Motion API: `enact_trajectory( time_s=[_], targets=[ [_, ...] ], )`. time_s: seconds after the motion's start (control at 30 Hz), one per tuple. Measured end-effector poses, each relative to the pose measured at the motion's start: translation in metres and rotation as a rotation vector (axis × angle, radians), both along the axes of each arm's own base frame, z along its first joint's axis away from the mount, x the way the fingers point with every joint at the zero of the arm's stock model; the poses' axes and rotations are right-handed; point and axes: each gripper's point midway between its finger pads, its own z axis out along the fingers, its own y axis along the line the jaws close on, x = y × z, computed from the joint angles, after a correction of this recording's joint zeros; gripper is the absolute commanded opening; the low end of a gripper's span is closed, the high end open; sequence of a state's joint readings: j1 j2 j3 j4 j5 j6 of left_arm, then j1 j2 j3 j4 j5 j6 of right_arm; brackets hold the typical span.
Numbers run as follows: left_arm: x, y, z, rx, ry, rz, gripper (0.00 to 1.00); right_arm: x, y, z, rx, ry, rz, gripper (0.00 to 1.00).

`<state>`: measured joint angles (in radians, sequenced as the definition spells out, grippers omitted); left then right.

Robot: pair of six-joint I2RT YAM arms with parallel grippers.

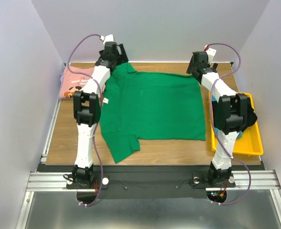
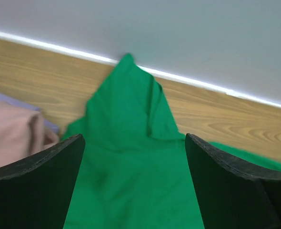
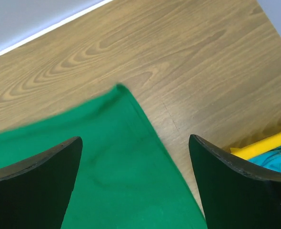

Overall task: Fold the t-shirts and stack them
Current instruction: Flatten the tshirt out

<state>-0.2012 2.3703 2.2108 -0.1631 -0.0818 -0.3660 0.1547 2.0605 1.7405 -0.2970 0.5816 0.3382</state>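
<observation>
A bright green t-shirt lies spread flat across the middle of the wooden table, with one sleeve near the front edge and a small white label at its left side. Folded at the far left is a dusty pink t-shirt with a print. My left gripper hovers open over the green shirt's far-left sleeve, with nothing between its fingers; the pink shirt shows beside it. My right gripper stands open above the shirt's far-right corner, holding nothing.
A yellow tray sits along the table's right edge, partly under the right arm, with teal cloth in it. The back wall runs close behind both grippers. Bare wood lies right of the shirt corner.
</observation>
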Motion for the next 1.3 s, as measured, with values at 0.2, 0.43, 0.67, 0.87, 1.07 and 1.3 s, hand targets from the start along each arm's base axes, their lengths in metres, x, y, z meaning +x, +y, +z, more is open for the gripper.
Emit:
enact_trajectory(
  time_s=[0.2,0.43,0.67,0.87,1.07,1.3],
  targets=[
    [-0.033,-0.064,0.036,0.057,-0.055,-0.09,0.99,-0.006,0.013,0.017,0.07,-0.03,0.074,1.0],
    [-0.107,-0.059,0.085,0.057,-0.085,-0.077,0.99,-0.082,0.042,0.055,0.231,-0.091,0.212,1.0],
    [-0.238,-0.018,0.044,-0.022,0.033,0.019,0.99,-0.161,0.06,0.001,0.376,0.022,0.28,1.0],
    [-0.347,0.01,-0.014,-0.172,0.161,0.08,0.99,-0.232,0.065,-0.036,0.485,0.087,0.282,1.0],
    [-0.416,0.002,-0.048,-0.276,0.294,0.039,0.99,-0.256,0.068,-0.031,0.544,0.036,0.29,1.0],
    [-0.477,-0.011,-0.101,-0.217,0.573,0.003,0.97,-0.262,0.069,-0.04,0.562,0.054,0.278,1.0]
  ],
)
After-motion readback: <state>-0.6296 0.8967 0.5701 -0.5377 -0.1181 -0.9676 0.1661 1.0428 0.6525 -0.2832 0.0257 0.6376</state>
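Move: The green t-shirt's near left sleeve lies some 50 cm back of the left gripper, 5 cm to its right and 20 cm below. From that gripper, the pink t-shirt stack is about 22 cm left and 7 cm back; the white neck tag is 20 cm back and 7 cm left. The right gripper's end of the near hem is roughly 36 cm straight back and 15 cm below, with the yellow bin 18 cm right and 27 cm back of that gripper. Bring the open left gripper up and out to the right, then sweep it back about 48 cm over the t-shirt, sinking late and tipping the fingers down some 35 degrees towards the near left sleeve. Meanwhile draw the open right gripper back about 26 cm and a little left, rising before it sinks, rolling its left side up, and let it stop above the cloth. ##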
